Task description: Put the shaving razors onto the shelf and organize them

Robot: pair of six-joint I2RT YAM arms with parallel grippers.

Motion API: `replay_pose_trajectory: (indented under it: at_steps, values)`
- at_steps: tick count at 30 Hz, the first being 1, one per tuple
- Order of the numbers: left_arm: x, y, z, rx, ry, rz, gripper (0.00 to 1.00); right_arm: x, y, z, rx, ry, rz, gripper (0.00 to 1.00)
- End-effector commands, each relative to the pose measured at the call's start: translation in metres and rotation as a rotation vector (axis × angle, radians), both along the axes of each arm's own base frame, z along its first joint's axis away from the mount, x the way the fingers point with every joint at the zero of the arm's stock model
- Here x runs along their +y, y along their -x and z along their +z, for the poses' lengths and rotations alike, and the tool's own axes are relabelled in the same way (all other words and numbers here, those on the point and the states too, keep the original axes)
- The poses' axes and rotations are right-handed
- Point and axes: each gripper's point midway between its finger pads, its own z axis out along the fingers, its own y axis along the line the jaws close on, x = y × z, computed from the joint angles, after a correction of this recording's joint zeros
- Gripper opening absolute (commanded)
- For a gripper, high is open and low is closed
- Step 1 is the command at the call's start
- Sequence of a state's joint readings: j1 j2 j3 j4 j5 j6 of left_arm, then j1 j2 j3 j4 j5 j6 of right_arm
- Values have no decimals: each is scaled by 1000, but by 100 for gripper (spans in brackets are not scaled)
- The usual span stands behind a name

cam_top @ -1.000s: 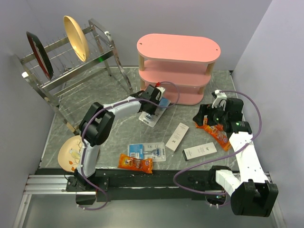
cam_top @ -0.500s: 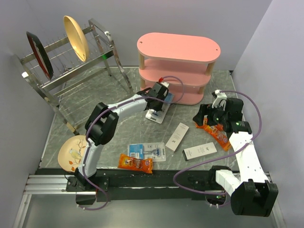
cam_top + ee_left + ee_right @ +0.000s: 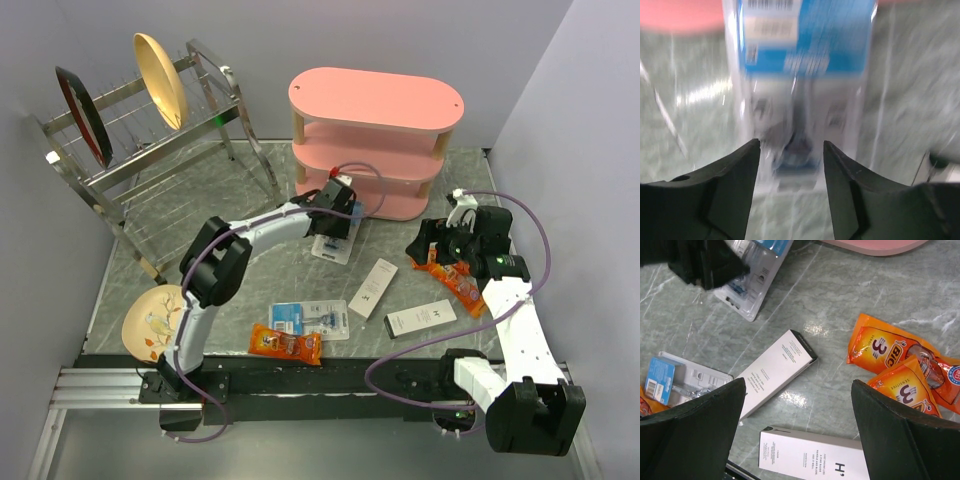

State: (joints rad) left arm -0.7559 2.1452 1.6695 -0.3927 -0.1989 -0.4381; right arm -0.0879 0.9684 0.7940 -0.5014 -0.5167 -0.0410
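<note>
One pack of shaving razors (image 3: 331,247) lies on the marble table just in front of the lowest board of the pink shelf (image 3: 376,100). My left gripper (image 3: 336,208) hovers over that pack's near end with its jaws apart. In the blurred left wrist view the pack (image 3: 802,75) stretches away from my open fingers (image 3: 791,147) toward the pink board (image 3: 680,15). A second razor pack (image 3: 310,317) lies flat near the front edge. My right gripper (image 3: 430,247) stands open and empty above orange packets.
Two white oblong boxes (image 3: 373,287) (image 3: 420,318) lie mid-table. Orange packets (image 3: 455,278) sit at the front (image 3: 285,343) and under my right arm. A wire dish rack (image 3: 150,120) with plates stands back left. A patterned plate (image 3: 150,320) is at the left edge.
My left gripper carried the razor pack right toward the shelf's base, then opened its jaws and let go of it. The right arm stayed still.
</note>
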Motion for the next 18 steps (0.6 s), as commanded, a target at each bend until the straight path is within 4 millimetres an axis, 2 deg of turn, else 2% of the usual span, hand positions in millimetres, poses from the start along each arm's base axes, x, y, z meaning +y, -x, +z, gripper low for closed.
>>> replay_pose_trajectory:
  at_steps: [1,3,4,5,7,9,11,13,18]
  values:
    - [11,28,46,-47,52,-133,57,1,-5,11,-37,-15,-2,93]
    - [16,42,46,-39,67,-213,46,1,-4,9,-36,-13,0,93]
    - [26,53,33,-10,45,-235,39,0,-3,9,-34,-12,-2,93]
    - [32,56,37,-22,31,-254,21,1,-3,7,-32,-12,0,93]
    - [39,68,25,17,12,-274,3,1,-3,6,-31,-15,2,93]
    - [38,73,18,47,22,-272,1,1,-3,6,-33,-15,-2,93]
    - [31,80,2,114,41,-258,1,1,-3,6,-38,-17,-5,93]
    - [26,77,-10,135,34,-205,1,1,-2,6,-33,-14,-3,93]
    - [6,78,-25,112,10,-188,1,-2,0,8,-32,6,-3,93]
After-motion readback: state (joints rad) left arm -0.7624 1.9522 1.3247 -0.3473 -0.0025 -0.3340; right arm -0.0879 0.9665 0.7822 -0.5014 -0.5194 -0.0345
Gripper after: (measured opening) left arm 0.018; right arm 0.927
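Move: The razor pack just released reaches forward and slightly right from under the left hand, its middle about 4 cm ahead, 1 cm right and 3 cm below. The lower tier of the pink shelf is centred some 10 cm ahead and 6 cm right; the upright-lying white box is about 14 cm back and 7 cm right, the other razor pack 22 cm back and 6 cm left. From the right hand, the released pack lies roughly 12 cm ahead, 18 cm left and 15 cm below. No new touch shows: the left hand, its fingers already parted, draws back along the razor pack and a little left, about 8 cm in all, until it clears the near end. On the way the fingers shut on nothing and the wrist turns some 10 degrees clockwise. Then the closed tips sink 3 to 4 cm towards the table just behind that end, tipping down slightly. ##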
